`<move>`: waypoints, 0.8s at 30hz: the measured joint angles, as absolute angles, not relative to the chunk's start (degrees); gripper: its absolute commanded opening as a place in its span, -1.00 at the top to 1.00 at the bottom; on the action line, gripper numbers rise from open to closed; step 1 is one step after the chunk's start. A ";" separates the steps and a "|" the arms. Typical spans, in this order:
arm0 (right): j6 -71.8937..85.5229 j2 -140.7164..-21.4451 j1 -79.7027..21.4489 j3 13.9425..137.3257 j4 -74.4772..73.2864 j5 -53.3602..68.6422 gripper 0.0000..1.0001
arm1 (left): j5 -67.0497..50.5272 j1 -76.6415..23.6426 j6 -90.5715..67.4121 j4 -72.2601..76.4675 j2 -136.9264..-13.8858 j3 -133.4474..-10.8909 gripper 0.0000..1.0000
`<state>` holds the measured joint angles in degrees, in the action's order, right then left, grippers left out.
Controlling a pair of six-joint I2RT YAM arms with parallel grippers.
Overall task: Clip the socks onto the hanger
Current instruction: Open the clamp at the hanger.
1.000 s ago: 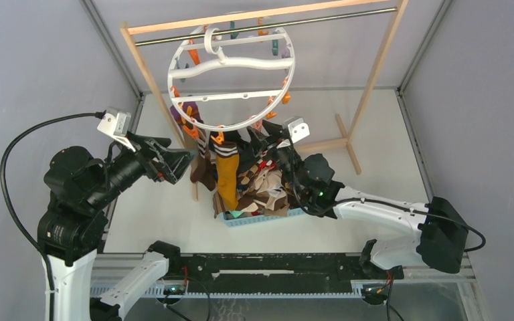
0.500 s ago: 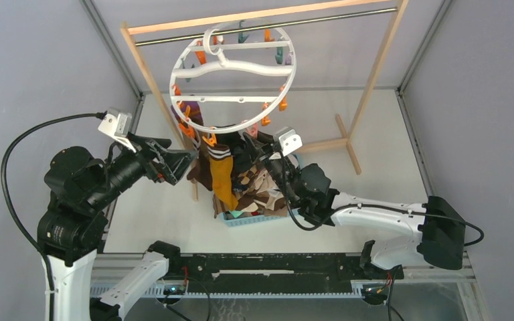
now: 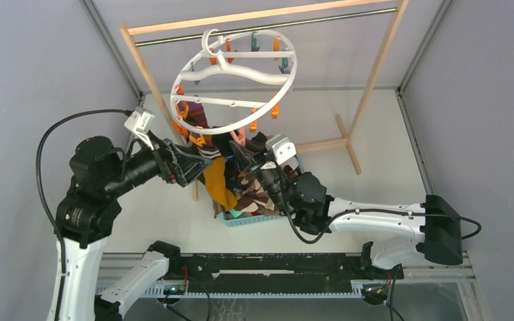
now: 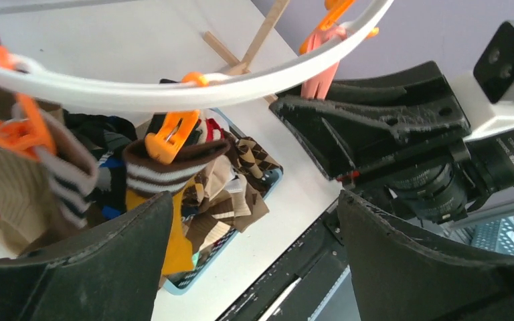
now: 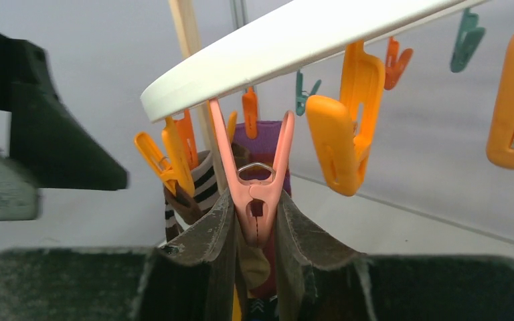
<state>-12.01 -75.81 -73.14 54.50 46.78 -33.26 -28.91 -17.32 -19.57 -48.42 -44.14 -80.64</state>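
The white ring hanger [image 3: 227, 103] hangs tilted from the rack's rod, with orange, teal and pink clothespins under it. My right gripper [image 3: 241, 152] [image 5: 258, 224] is shut on the lower end of a pink clothespin [image 5: 258, 194] at the ring's near rim [image 5: 294, 40]. Tan and maroon fabric shows below the pin between the fingers; whether it is gripped I cannot tell. My left gripper [image 3: 191, 167] [image 4: 254, 261] is open just left of it, holding nothing. An orange pin [image 4: 170, 134] holds a brown-striped mustard sock [image 4: 167, 167]. More socks [image 3: 254, 197] fill the basket.
The light-blue basket [image 3: 254, 219] sits on the white table below the hanger. The wooden rack [image 3: 381, 60] with its metal rod [image 3: 321, 20] stands at the back, one foot reaching out at the right. Grey walls close in both sides.
My right gripper has closed on the pink clothespin and shifted left. The left arm has swung right, towards the hanger. The hanger has tilted, its near rim pulled over.
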 measured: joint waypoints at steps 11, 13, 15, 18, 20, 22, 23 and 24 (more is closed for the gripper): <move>-11.73 -83.77 -77.60 64.01 42.63 -38.96 0.88 | -31.35 -17.34 -23.20 -43.72 -49.67 -80.66 -0.68; -11.44 -84.53 -77.80 65.14 41.82 -39.40 0.86 | -31.18 -17.34 -23.49 -43.27 -50.06 -80.66 -0.66; -11.14 -85.23 -78.06 66.15 41.10 -39.68 0.87 | -31.03 -17.34 -23.57 -42.48 -50.26 -80.68 -0.63; -11.03 -86.26 -78.54 67.24 40.32 -39.97 0.86 | -30.50 -17.37 -23.79 -41.56 -50.72 -80.82 -0.55; -11.03 -87.07 -78.85 67.99 40.12 -40.14 0.86 | -30.24 -17.39 -24.08 -41.28 -51.03 -81.06 -0.47; -11.00 -87.61 -78.89 68.58 39.94 -40.25 0.84 | -30.20 -17.39 -24.53 -41.17 -51.29 -81.12 -0.37; -11.00 -87.79 -78.91 68.79 39.79 -40.32 0.83 | -30.20 -17.39 -24.67 -41.17 -51.29 -81.12 -0.31; -11.00 -87.88 -78.91 68.88 39.77 -40.36 0.82 | -30.20 -17.39 -25.02 -41.17 -51.40 -81.12 -0.23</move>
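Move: The pink clamp lies about 6 cm ahead and 11 cm right of the left fingers, roughly level with them. The right fingers already pinch its lower end, its middle some 2 cm above them; the open left gripper they bring it to is about 6 cm back and 11 cm left. The orange clamp with the yellow sock is some 7 cm straight ahead of the left hand. An empty orange clamp sits about 4 cm ahead and 4 cm right of the right hand. Leftwards by some 6 cm, and slightly back, the right hand drags the pink clamp by its lower end towards the left gripper, its grip unchanged. The left hand comes forward about 4 cm and 2 cm right to meet the clamp, bringing its fingers up beside the upper legs and closing them part-way from wide open; whether they touch can't be seen. ##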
